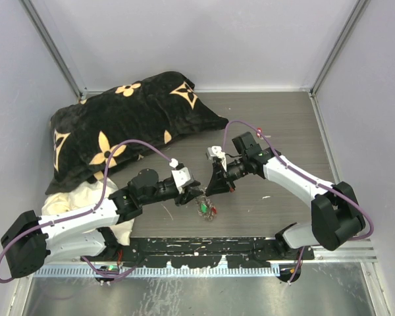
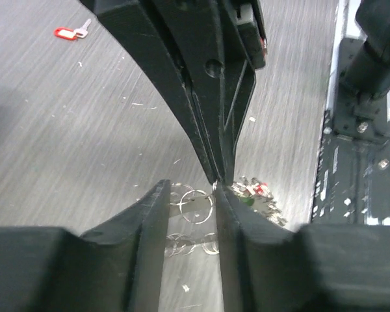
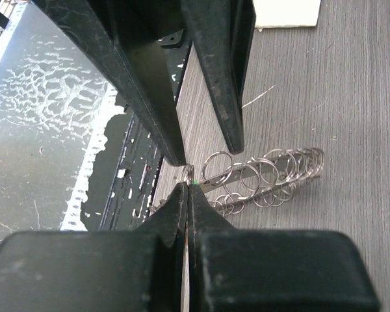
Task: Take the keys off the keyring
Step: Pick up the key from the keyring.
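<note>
The keyring (image 3: 273,170), a silvery wire coil with thin loops, hangs from my right gripper above the grey table; its loops (image 2: 196,205) also show in the left wrist view. The keys (image 2: 257,190) are a small bunch with red and green heads beside it (image 1: 207,209). My right gripper (image 3: 186,186) is shut, its tips pinching a thin ring at the coil's end, a green speck beside it. My left gripper (image 2: 190,188) faces it tip to tip and stands open over the loops, holding nothing. One red-headed key (image 2: 68,32) lies apart on the table.
A black pillow with gold flowers (image 1: 128,118) fills the back left, with a cream cloth (image 1: 79,197) under my left arm. A black rail (image 1: 204,250) runs along the near edge. Pale walls close in the table on three sides.
</note>
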Tool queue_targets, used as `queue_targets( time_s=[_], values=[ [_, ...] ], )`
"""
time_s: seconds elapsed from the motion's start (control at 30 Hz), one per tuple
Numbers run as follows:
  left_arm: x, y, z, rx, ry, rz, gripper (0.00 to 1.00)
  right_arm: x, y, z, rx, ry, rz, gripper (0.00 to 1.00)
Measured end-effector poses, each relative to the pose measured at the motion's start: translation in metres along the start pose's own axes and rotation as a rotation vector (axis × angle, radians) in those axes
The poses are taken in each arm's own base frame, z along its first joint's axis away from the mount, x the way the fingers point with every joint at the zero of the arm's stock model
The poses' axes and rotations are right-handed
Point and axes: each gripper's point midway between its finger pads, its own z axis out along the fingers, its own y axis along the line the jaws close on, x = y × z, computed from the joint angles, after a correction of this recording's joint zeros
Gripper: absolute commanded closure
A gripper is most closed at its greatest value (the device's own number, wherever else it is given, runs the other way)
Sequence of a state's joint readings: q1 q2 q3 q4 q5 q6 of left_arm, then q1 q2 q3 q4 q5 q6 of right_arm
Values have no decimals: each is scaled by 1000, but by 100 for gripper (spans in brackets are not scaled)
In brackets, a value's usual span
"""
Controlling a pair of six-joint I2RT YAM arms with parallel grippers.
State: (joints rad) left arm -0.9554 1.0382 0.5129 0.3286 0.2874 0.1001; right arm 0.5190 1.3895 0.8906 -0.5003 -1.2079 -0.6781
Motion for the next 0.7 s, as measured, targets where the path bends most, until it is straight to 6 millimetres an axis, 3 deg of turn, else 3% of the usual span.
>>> queue_targets(
  time_s=[0.07, 0.23, 0.4, 0.6, 0.7],
  values=[
    [-1, 1, 0, -11, -14, -15, 46, 1, 1, -1, -2, 4, 2, 99],
    [1, 8, 0, -59, -30, -70, 37, 4, -3, -2, 22, 19, 24, 99],
    [16, 12, -11, -123, -30, -172, 38, 2, -6, -2, 40, 18, 41, 99],
    [25, -4, -32, -102, -98, -311, 41, 1, -8, -1, 46, 14, 63, 99],
    [34, -13, -36, -75, -122, -394, 37, 1, -8, -1, 45, 13, 73, 99]
  ],
)
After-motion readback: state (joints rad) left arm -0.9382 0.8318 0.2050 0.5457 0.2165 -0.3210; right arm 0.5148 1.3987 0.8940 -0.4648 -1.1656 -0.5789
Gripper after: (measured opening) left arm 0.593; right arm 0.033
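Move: From the left hand's point, the green-tagged key on the keyring hangs about 5 cm below and 2 cm back, neither left nor right. The right fingertips, still pinching the ring's loops, are about 1 cm to the right and 1 cm lower, and the red-tagged key hangs some 4 cm back, 3 cm right and 6 cm below. From the right hand, the green-tagged key lies 2 cm back, 1 cm left and 4 cm below. Leftward, down and back, after easing about 1 cm forward, the left hand draws off from the right fingertips and the keyring's loops, ending some 5 cm away. Its fingers, already parted, spread much wider and the wrist rolls some 20 degrees. The right hand stays shut on the ring, shifting forward by barely a centimetre. ##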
